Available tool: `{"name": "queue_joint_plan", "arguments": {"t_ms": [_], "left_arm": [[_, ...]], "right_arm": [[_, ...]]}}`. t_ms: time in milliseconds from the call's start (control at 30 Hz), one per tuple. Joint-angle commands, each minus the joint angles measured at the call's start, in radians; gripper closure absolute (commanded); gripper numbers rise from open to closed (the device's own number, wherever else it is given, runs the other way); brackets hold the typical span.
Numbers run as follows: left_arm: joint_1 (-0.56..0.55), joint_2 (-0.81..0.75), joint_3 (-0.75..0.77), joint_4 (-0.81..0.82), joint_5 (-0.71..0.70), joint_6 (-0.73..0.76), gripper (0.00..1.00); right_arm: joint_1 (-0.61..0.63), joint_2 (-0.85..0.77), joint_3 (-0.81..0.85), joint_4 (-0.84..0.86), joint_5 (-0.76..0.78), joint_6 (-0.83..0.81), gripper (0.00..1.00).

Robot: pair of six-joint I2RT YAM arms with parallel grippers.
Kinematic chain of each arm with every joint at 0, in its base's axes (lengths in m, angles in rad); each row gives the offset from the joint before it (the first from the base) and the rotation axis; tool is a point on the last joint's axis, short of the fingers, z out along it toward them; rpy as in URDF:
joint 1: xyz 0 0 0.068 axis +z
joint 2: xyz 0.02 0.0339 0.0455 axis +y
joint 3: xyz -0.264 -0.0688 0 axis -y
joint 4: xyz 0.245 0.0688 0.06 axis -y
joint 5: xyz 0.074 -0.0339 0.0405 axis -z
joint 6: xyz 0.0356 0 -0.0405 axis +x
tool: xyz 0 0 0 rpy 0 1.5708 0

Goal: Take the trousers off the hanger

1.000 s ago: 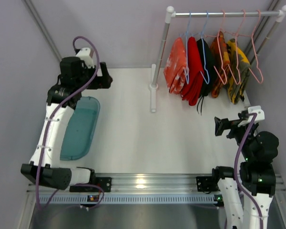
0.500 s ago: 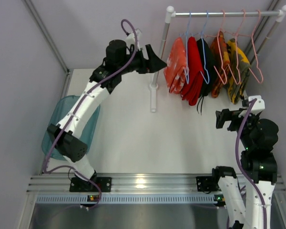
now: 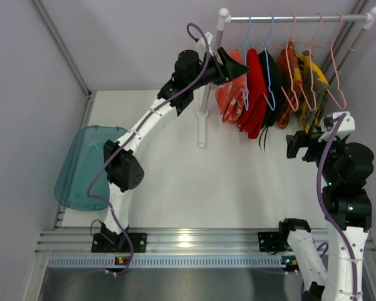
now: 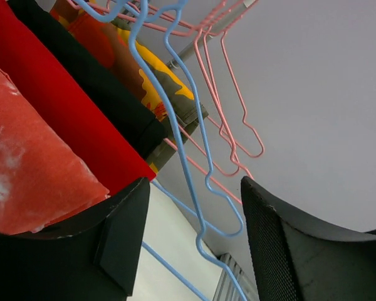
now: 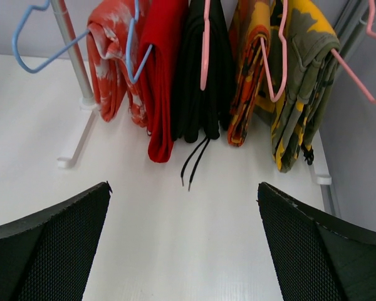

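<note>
Two trousers hang folded over blue hangers at the left end of the rack: an orange-red pair with whitish blotches [image 3: 227, 94] [image 4: 31, 169] [image 5: 109, 56] and a plain bright red pair [image 3: 255, 94] [image 4: 56, 106] [image 5: 160, 63]. My left gripper [image 3: 239, 68] [image 4: 197, 207] is raised against the blotched pair near its top. Its jaws stand apart, with a blue hanger wire [image 4: 194, 182] running between them untouched. One finger [image 4: 122, 238] lies beside the blotched cloth. My right gripper [image 3: 297, 145] [image 5: 183, 194] hangs wide open in front of the rack, holding nothing.
The white rack has a top rail [image 3: 294, 19], a post [image 3: 207, 69] and a foot [image 3: 202, 135]. To the right hang a black garment [image 3: 272, 78] with dangling cords [image 5: 194, 163], yellow-and-orange garments [image 3: 310, 88] and pink hangers [image 3: 335, 88]. A teal bin [image 3: 81, 169] lies at the left.
My left arm swung from above the teal bin across to the rack's left end, and its jaws narrowed. The right gripper rose slightly toward the rack and stayed wide open.
</note>
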Motion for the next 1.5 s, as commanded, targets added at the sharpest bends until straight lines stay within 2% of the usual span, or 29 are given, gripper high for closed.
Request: {"name": "queue_joint_plan", "arguments": {"t_ms": [0,200,400,633,800,867,900,967,1267,1467], "left_arm": [[-0.008,0.041,0.068,0.158,-0.014,-0.086,0.37],[-0.033,0.121,0.108,0.215,-0.018,-0.123,0.48],[-0.048,0.162,0.113,0.271,-0.041,-0.161,0.49],[-0.046,0.185,0.128,0.348,-0.06,-0.223,0.6],[-0.043,0.193,0.16,0.368,-0.058,-0.235,0.76],[-0.043,0.194,0.175,0.365,-0.061,-0.228,0.85],[-0.042,0.194,0.185,0.36,-0.064,-0.22,0.93],[-0.042,0.194,0.214,0.357,-0.068,-0.2,1.0],[-0.046,0.153,0.245,0.411,-0.026,-0.126,1.0],[-0.065,0.107,0.245,0.446,-0.005,-0.016,1.0]], "right_arm": [[-0.017,0.022,0.083,0.024,-0.023,0.016,0.01],[-0.017,0.04,0.127,-0.002,-0.02,-0.008,0.01],[-0.015,0.032,0.126,-0.013,-0.015,-0.023,0.01],[-0.017,0.008,0.117,-0.024,-0.001,-0.028,0.01],[-0.017,-0.007,0.108,-0.027,0.006,-0.03,0.0],[-0.017,-0.007,0.106,-0.025,0.006,-0.028,0.0],[-0.015,-0.009,0.106,-0.024,0.005,-0.025,0.01],[-0.017,-0.009,0.101,-0.019,0.003,-0.022,0.01],[-0.017,-0.004,0.095,-0.013,-0.032,-0.016,0.01],[-0.015,-0.004,0.078,-0.007,-0.044,-0.023,0.01]]}}
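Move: The front wire of the nearest blue hanger, the leftmost one, is level with the left hand, about 4 cm to its right and 2 cm ahead. From that hand, its salmon trousers hang about 5 cm ahead, 1 cm right and 12 cm lower; the red trousers are 6 cm ahead, 9 cm right and equally low; the second blue hanger's wire is 11 cm right, 2 cm ahead. From the right hand, the first wire is some 25 cm ahead, 20 cm left, 7 cm up. Bring the left gripper about 5 cm to the right and slightly forward, so its part-open fingers pass around the front wire of the leftmost blue hanger. Dip a couple of centimetres on the way and come back up, rolling the hand's left side down some 10 degrees, then shut the fingers to pinch the wire and hold there. Raise the open right hand about 3 cm, clear of the clothes. ##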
